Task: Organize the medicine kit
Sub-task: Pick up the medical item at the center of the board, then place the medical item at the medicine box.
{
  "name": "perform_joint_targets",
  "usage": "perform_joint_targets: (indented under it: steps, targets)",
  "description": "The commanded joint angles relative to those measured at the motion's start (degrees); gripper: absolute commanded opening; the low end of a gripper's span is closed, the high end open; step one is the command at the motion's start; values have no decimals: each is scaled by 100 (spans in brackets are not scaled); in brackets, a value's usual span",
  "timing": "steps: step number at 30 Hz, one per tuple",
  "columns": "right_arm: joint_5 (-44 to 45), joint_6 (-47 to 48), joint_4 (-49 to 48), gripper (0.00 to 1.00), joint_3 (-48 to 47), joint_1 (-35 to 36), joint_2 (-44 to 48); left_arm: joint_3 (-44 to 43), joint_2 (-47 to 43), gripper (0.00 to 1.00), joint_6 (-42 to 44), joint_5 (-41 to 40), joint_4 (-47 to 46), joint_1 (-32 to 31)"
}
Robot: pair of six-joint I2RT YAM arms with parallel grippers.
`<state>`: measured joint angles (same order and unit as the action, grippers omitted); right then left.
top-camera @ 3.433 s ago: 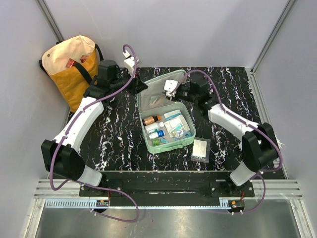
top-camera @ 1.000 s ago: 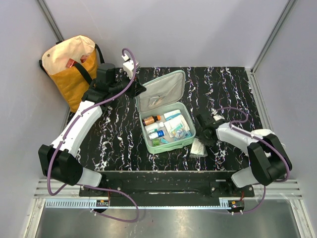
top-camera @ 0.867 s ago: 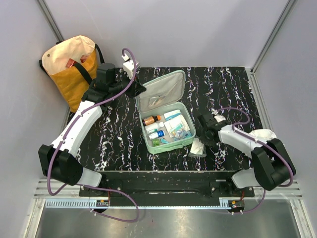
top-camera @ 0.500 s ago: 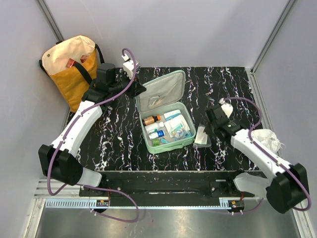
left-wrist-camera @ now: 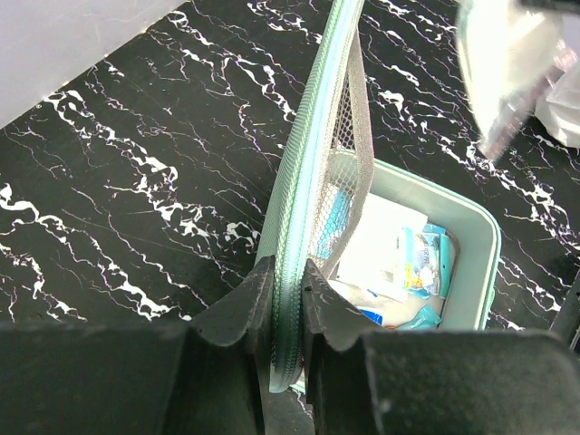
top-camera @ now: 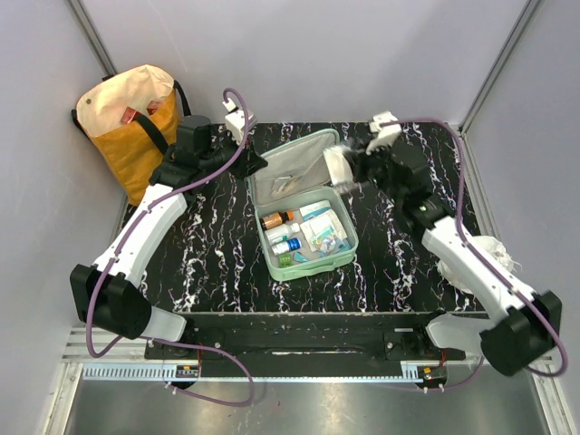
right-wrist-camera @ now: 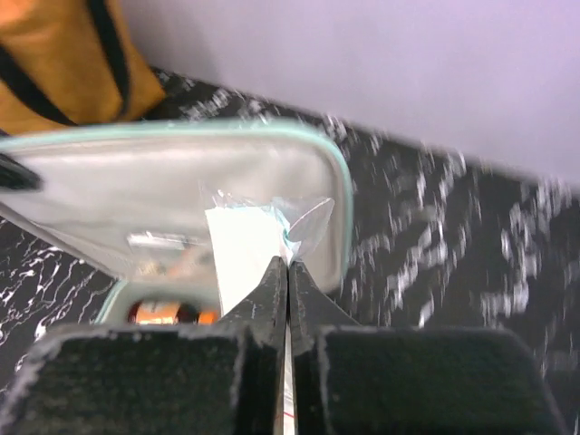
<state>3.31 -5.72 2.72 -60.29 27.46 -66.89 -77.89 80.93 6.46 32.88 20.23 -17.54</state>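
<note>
The mint-green medicine kit (top-camera: pixel 337 260) lies open mid-table, lid (top-camera: pixel 294 169) propped up, holding bottles and packets. My left gripper (top-camera: pixel 256 161) is shut on the lid's zip edge (left-wrist-camera: pixel 288 299) and holds it upright. My right gripper (top-camera: pixel 349 169) is shut on a clear plastic packet with white contents (top-camera: pixel 336 167), held in the air by the lid's right corner. In the right wrist view the packet (right-wrist-camera: pixel 243 258) hangs in front of the lid's pale lining (right-wrist-camera: pixel 163 195). It shows blurred at the top right of the left wrist view (left-wrist-camera: pixel 512 68).
A yellow-and-cream tote bag (top-camera: pixel 127 118) stands at the back left corner. A crumpled white plastic item (top-camera: pixel 489 254) lies at the table's right edge. The black marbled table (top-camera: pixel 408 263) is walled on three sides.
My right gripper took the clear packet from the table right of the kit, lifted it and carried it back and left to the lid's right corner. The left gripper has kept hold of the lid.
</note>
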Motion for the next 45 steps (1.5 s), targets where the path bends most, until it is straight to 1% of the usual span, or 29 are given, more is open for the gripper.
perform_joint_targets:
  steps: [1, 3, 6, 9, 10, 13, 14, 19, 21, 22, 23, 27, 31, 34, 36, 39, 41, 42, 43, 45]
  targets:
    - [-2147, 2457, -2300, 0, -562, -13, -753, -200, -24, 10, 5, 25, 306, 22]
    - [-2754, 3179, -3054, 0, -563, -4, -1087, -227, 2, 10, -4, 51, 315, 14]
    - [-3563, 4242, -3576, 0, -588, -4, -1474, -236, 2, 10, -13, 69, 306, 23]
    - [-4599, 5384, -2955, 0, -948, -4, -1695, -218, -15, 10, -4, 43, 306, 14]
    - [-4951, 5597, -2901, 0, -1010, -4, -1791, -218, -7, 10, 4, 25, 306, 14]
    - [-5699, 5862, -3207, 0, -1116, -4, -1968, -227, 20, 10, 5, 25, 306, 14]
    - [-5814, 5793, -3312, 0, -1151, -4, -1977, -227, 11, 10, 13, 16, 306, 14]
    - [-6096, 5380, -4024, 0, -1178, -4, -2038, -244, 28, 10, 13, 16, 306, 23]
    - [-6202, 5082, -4313, 0, -1125, 13, -2030, -253, 37, 10, -4, 25, 298, 31]
    - [-6228, 4932, -4393, 0, -1099, 22, -2021, -245, 20, 10, -4, 16, 297, 40]
    - [-6237, 4983, -4298, 0, -1064, 40, -2021, -253, 20, 9, -4, -1, 306, 40]
    - [-5966, 5431, -3666, 0, -766, 40, -1986, -236, -33, 10, 5, -124, 297, 75]
    - [-5500, 6309, -2244, 0, -782, 75, -2003, -52, -191, 9, -48, -151, 70, 119]
    - [-5113, 6539, -2171, 0, -695, 84, -2117, -51, -200, 10, -66, -72, 43, 119]
    - [-4754, 6767, -1777, 0, -878, 136, -2231, -69, -182, 9, -75, -19, 51, 119]
    - [-4191, 7469, -1056, 0, -1317, 321, -2512, -95, -174, 9, -75, 60, 60, 128]
    - [-4320, 7611, -880, 0, -1511, 339, -2688, -86, -182, 9, -66, 104, 60, 119]
    - [-4391, 7751, -591, 0, -1694, 356, -2793, -86, -191, 9, -57, 104, 69, 119]
    - [-4357, 7978, -14, 0, -1957, 391, -2907, -95, -200, 9, -57, 87, 78, 128]
    - [-3946, 8295, 701, 0, -2354, 531, -3136, -95, -226, 9, -4, 43, 113, 128]
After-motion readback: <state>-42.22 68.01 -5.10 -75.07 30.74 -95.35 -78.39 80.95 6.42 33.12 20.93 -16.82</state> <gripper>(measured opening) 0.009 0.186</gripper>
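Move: The pouch hangs from the right hand's shut fingers some 29 cm above the table. It is bound for the mesh pocket inside the propped lid, about 13 cm left of this hand, 2 cm farther out and 12 cm lower. The open case lies some 9 cm left, 8 cm back and 26 cm down, with the brown bottle in it about 17 cm left, 5 cm back and 24 cm down. From the left hand, the pocket is about 7 cm right, 1 cm ahead and 12 cm below. Still pinching the pouch, the right hand sweeps about 15 cm left to the lid's inner face, first rising and swinging round until its fingers point left, a turn of roughly 85 degrees in all. It then sinks some 12 cm from its high point while edging about 5 cm forward towards the mesh pocket. The left hand keeps its pinch on the lid edge, holding still. ##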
